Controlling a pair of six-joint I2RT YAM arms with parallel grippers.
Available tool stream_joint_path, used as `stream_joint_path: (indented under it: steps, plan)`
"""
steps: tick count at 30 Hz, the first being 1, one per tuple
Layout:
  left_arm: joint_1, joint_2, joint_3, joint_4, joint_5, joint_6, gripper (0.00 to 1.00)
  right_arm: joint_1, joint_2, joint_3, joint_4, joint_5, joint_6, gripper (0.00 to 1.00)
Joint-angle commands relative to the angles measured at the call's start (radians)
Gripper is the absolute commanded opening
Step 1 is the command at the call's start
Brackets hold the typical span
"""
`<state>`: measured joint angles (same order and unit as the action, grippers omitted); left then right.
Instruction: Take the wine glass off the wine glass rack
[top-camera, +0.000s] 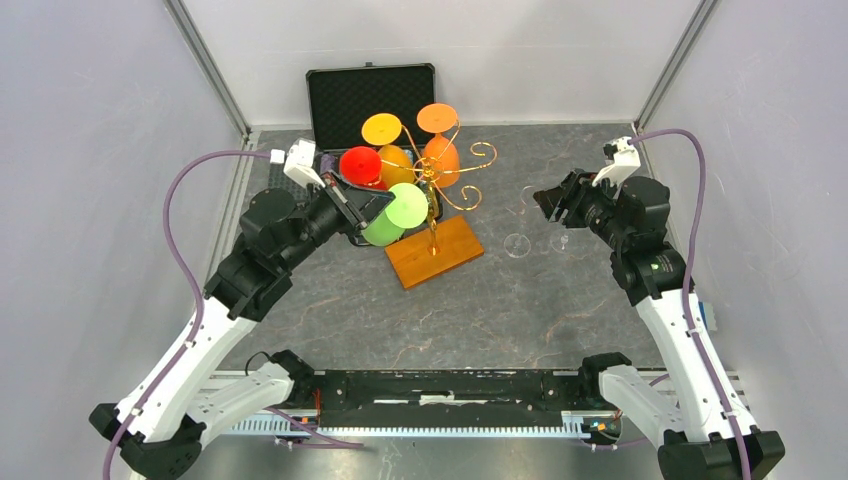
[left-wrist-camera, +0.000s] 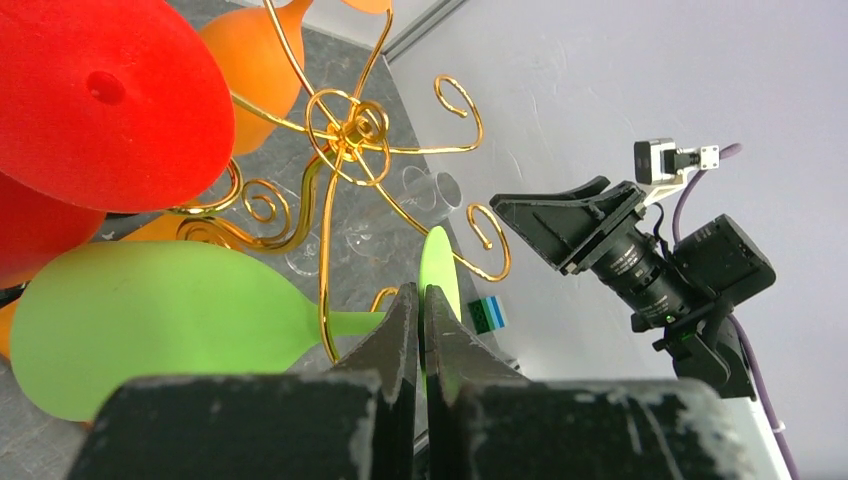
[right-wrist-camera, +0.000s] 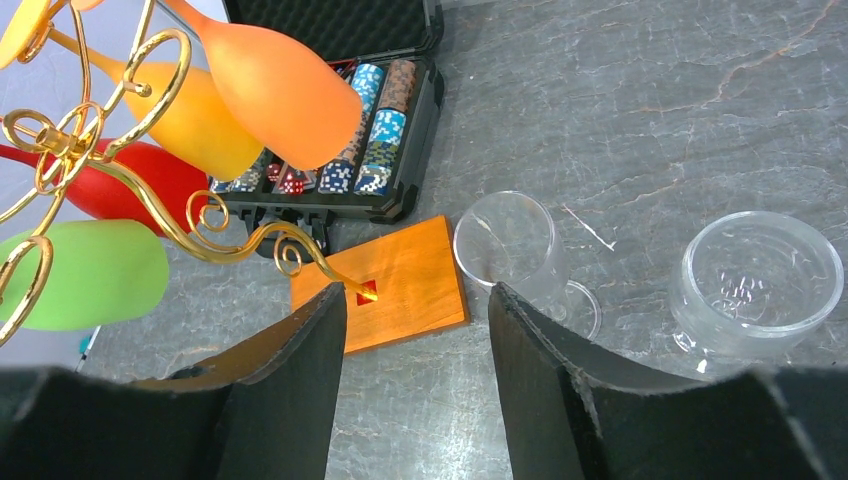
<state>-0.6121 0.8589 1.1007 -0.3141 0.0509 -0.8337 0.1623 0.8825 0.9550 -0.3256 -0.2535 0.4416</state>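
The wine glass rack (top-camera: 447, 172), golden wire on an orange-brown wooden base (top-camera: 435, 251), stands at the table's middle back. A green wine glass (top-camera: 380, 228) hangs on its near-left arm. My left gripper (top-camera: 386, 206) is shut on the edge of its foot. In the left wrist view the jaws (left-wrist-camera: 421, 300) pinch the thin green foot, with the green bowl (left-wrist-camera: 150, 320) to the left and the rack's hub (left-wrist-camera: 345, 130) above. My right gripper (top-camera: 545, 200) hovers open and empty to the right of the rack. Its wrist view shows the fingers (right-wrist-camera: 418, 300) over bare table near the base (right-wrist-camera: 385, 280).
Red (top-camera: 360, 165), yellow (top-camera: 385, 130) and orange (top-camera: 440, 150) glasses also hang on the rack. A black case of chips (top-camera: 370, 95) lies open behind it. Two clear glasses (right-wrist-camera: 505, 240) (right-wrist-camera: 757, 280) sit on the table right of the base, both upright.
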Motion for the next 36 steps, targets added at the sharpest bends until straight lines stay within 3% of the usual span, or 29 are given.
stream_joint_path:
  steps: [1,12,17,22,31,36]
  plan:
    - [0.006,0.021,0.042,0.088,-0.027,-0.031,0.02,-0.001,-0.013,0.006,0.039,0.001,0.009,0.59]
    - [0.007,0.064,0.04,0.136,0.054,-0.035,0.02,-0.001,-0.026,0.011,0.055,-0.057,0.007,0.62]
    - [0.007,0.079,0.041,0.144,0.166,-0.04,0.02,-0.001,-0.08,-0.019,0.113,-0.123,-0.009,0.73]
    - [0.006,0.09,0.031,0.178,0.289,-0.071,0.02,-0.001,-0.141,-0.062,0.201,-0.214,0.006,0.82]
    - [0.006,0.106,-0.015,0.274,0.407,-0.185,0.02,-0.001,-0.215,-0.167,0.395,-0.412,0.042,0.85]
    - [0.003,0.107,-0.055,0.375,0.455,-0.29,0.02,0.0,-0.266,-0.285,0.625,-0.558,0.078,0.87]
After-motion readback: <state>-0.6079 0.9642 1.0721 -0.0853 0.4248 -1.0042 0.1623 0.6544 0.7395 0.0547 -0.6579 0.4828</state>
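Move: The left gripper already pinches the green glass by its foot; the glass's middle lies straight below, some 9 cm down. The open right gripper, towards which the glass is taken, is about 27 cm to its right, 4 cm ahead and 8 cm lower. The rack's hub is roughly 6 cm ahead, 6 cm right and 4 cm below; the red glass 6 cm ahead, 5 cm left and 9 cm below. From the right gripper, the green glass lies about 26 cm left, 3 cm back and 1 cm below. Keep the left fingers shut on the green glass's foot and ease it slightly forward, then sweep it about 6 cm right and draw it back, across the rack's near side, turning the hand some 20 degrees clockwise. Midway, bring the right gripper back, left and up towards the glass, tipping its fingers up, turning counter-clockwise and opening wider. ##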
